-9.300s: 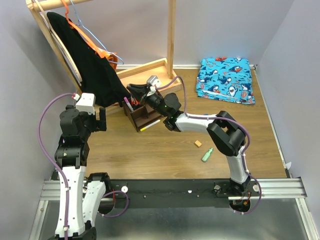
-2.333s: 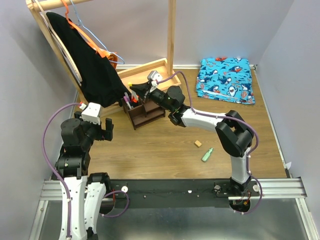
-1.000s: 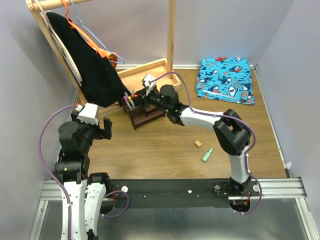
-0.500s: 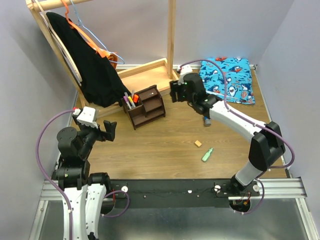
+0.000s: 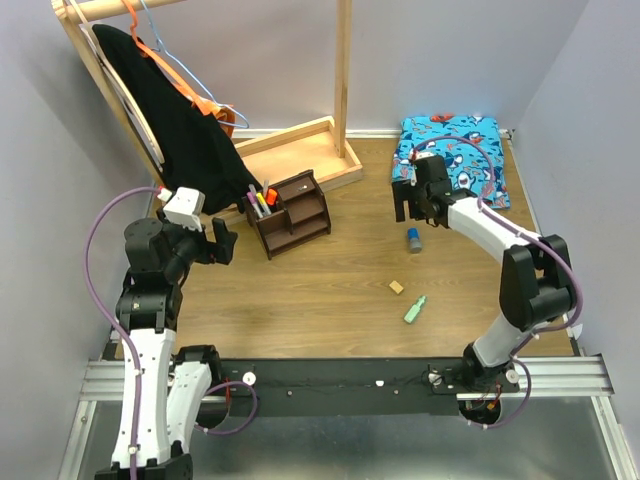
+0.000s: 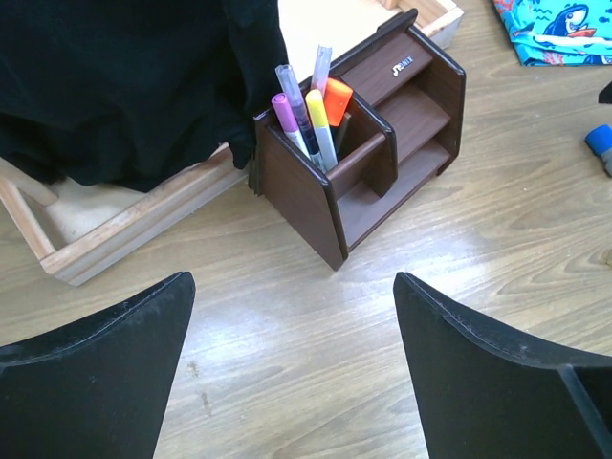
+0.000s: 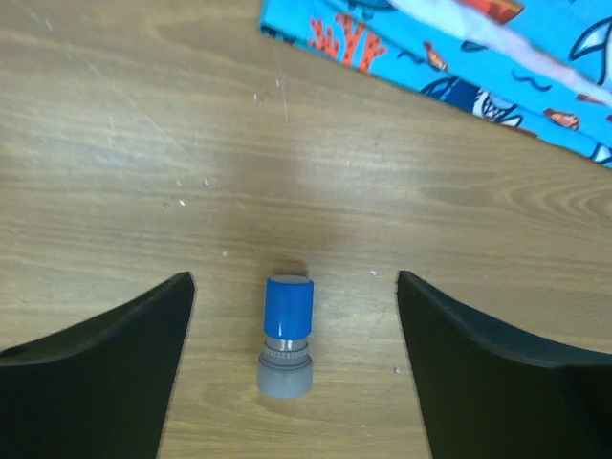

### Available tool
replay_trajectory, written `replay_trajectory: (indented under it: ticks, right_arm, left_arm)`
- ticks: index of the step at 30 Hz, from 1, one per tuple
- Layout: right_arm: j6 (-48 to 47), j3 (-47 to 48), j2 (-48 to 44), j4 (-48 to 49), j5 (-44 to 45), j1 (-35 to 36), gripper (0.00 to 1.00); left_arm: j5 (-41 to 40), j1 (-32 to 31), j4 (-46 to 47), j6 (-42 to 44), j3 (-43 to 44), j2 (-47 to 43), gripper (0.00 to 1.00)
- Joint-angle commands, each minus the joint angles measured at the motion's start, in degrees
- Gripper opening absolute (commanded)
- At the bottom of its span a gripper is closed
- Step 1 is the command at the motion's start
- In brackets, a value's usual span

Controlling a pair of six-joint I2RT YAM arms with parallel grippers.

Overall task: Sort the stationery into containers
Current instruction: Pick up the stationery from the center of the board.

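The dark brown organiser (image 5: 296, 212) stands left of centre, with several pens (image 5: 261, 200) upright in its left compartment. In the left wrist view the organiser (image 6: 404, 134) and its pens (image 6: 311, 120) lie ahead of my open, empty left gripper (image 6: 295, 363). A small blue-topped tube (image 7: 287, 335) lies on the wood between the wide-open fingers of my right gripper (image 5: 410, 210), untouched. From the top view the tube (image 5: 413, 240) sits just in front of that gripper. A tan eraser cube (image 5: 397, 287) and a mint-green highlighter (image 5: 414, 310) lie nearer the arms.
A folded blue shark-print cloth (image 5: 450, 160) lies at the back right, close behind my right gripper. The pale wooden rack frame (image 5: 300, 145) and a hanging black garment (image 5: 180, 130) stand behind the organiser. Grey walls close in both sides.
My right arm has swung from the organiser across to the right and opened its jaws wide over the blue-topped tube. The left arm shifted slightly.
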Motion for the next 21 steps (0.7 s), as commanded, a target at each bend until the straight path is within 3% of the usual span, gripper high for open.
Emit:
replay_trajectory:
  ticks: [1,10,21]
  right_arm:
    - [-0.2,1.9,4.8,-5.0,-0.2,-1.2,0.86]
    - [6.4,3.6,11.0,-6.7,0.0,-3.3,0.70]
    - [7.4,5.1,13.2,-8.6,-2.9,-3.5,0.65]
  left_arm:
    - [1.2,-0.1,3.0,0.7,1.7,2.2,0.94]
    - [0.1,0.0,3.7,1.2,4.2,4.6,0.95]
    - [-0.6,0.1,2.3,2.5,3.3,3.2,0.95]
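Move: The blue-capped stick on the board lies about 9 cm below the right gripper and some 4 cm back towards the base, neither left nor right of it. The small wooden block is roughly 12 cm nearer the base than that stick and 4 cm to its left; the green bottle is about 18 cm nearer than the stick, in line with it. From the left gripper, the stick is some 12 cm ahead, 45 cm right and 25 cm below. Drop the right gripper about 7 cm towards the blue-capped stick, easing some 2 cm right and a little back on the way. Tip the fingers some 15 degrees further down, turn them slightly clockwise and narrow them to around two thirds open, still unclosed, with the tips by the blue cap. Let the empty left gripper creep forward slightly. ##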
